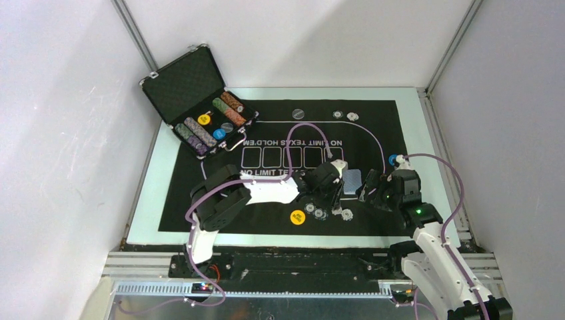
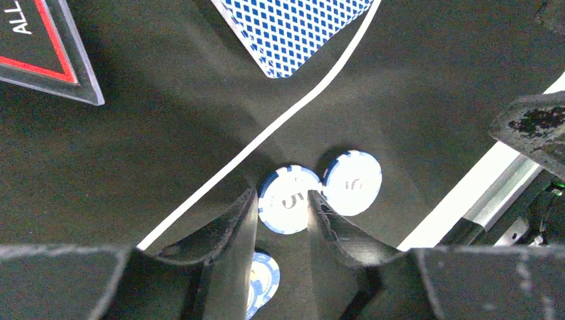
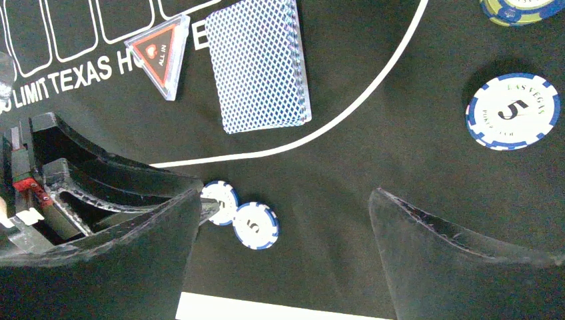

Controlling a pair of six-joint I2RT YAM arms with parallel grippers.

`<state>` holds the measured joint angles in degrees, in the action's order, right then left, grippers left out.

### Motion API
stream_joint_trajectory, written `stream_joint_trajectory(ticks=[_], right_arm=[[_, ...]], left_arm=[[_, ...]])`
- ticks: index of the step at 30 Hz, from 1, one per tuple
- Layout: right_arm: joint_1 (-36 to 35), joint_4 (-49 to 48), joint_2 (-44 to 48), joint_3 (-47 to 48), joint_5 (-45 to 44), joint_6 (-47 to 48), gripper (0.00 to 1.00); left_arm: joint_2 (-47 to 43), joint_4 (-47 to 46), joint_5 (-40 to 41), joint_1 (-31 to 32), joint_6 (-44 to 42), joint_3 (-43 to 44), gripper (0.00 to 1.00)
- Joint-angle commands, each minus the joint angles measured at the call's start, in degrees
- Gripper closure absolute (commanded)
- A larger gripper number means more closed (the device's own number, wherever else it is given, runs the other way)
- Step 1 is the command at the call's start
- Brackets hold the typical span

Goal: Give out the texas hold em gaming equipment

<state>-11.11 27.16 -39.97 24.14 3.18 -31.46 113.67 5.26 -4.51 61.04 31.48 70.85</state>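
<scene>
My left gripper point(image 2: 282, 195) is partly open just over a white-and-blue "5" poker chip point(image 2: 290, 200) that lies on the black mat point(image 2: 133, 153). A second chip point(image 2: 353, 182) touches it on the right, and a third point(image 2: 263, 283) lies under the fingers. The blue-backed cards point(image 2: 293, 27) and the red-black triangle marker point(image 2: 40, 47) lie just beyond. My right gripper point(image 3: 285, 195) stands wide open over bare mat, with the chip pair point(image 3: 255, 225) to its left and a larger "5" chip point(image 3: 512, 110) far right. From above, the left gripper point(image 1: 331, 193) and right gripper point(image 1: 373, 187) flank the cards point(image 1: 352, 180).
An open black case point(image 1: 193, 100) with rows of chips stands at the back left. A yellow disc point(image 1: 297, 217) and loose chips point(image 1: 313, 212) lie near the mat's front edge. A blue disc point(image 1: 393, 160) sits at the right, and more chips point(image 1: 346, 117) at the far edge.
</scene>
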Motion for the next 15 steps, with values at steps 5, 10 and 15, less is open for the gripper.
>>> stream_joint_trajectory(ticks=[5, 10, 15], right_arm=[[0.21, -1.52, 0.95, 0.21, -0.73, -0.12, 0.00], [0.19, -1.67, 3.69, 1.09, -0.15, 1.10, 0.00], [0.43, -1.86, 8.30, 2.04, 0.58, -1.50, 0.00]], left_arm=[[-6.60, 0.34, 0.77, -0.06, -0.67, -0.95, 0.46], [-16.71, 0.94, 8.74, -1.45, -3.49, -2.98, 0.17], [-34.51, 3.98, 24.20, -5.01, -3.20, -11.23, 0.00]])
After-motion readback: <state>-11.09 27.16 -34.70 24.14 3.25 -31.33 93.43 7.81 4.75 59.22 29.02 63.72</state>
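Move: The blue-edged white chip sits flat between the left hand's fingertips, practically at the hand point. Its twin touches it about 4 cm to the right and 2 cm back; the blue-and-yellow chips lie some 6 cm left and 2 cm back, the card deck about 9 cm ahead and 5 cm right. From the open right hand the same chip is roughly 9 cm left, 1 cm back and 6 cm below. Upward by about 10 cm, with some 5 cm to the left and a little forward, the left hand leaves the white chip, starting slowly and gathering speed. Its fingers first spread from around the chip's rim, letting go, and go on to wide open while the wrist swings the fingertips some 15 degrees forward. The empty right hand merely lifts about 2 cm late on. ##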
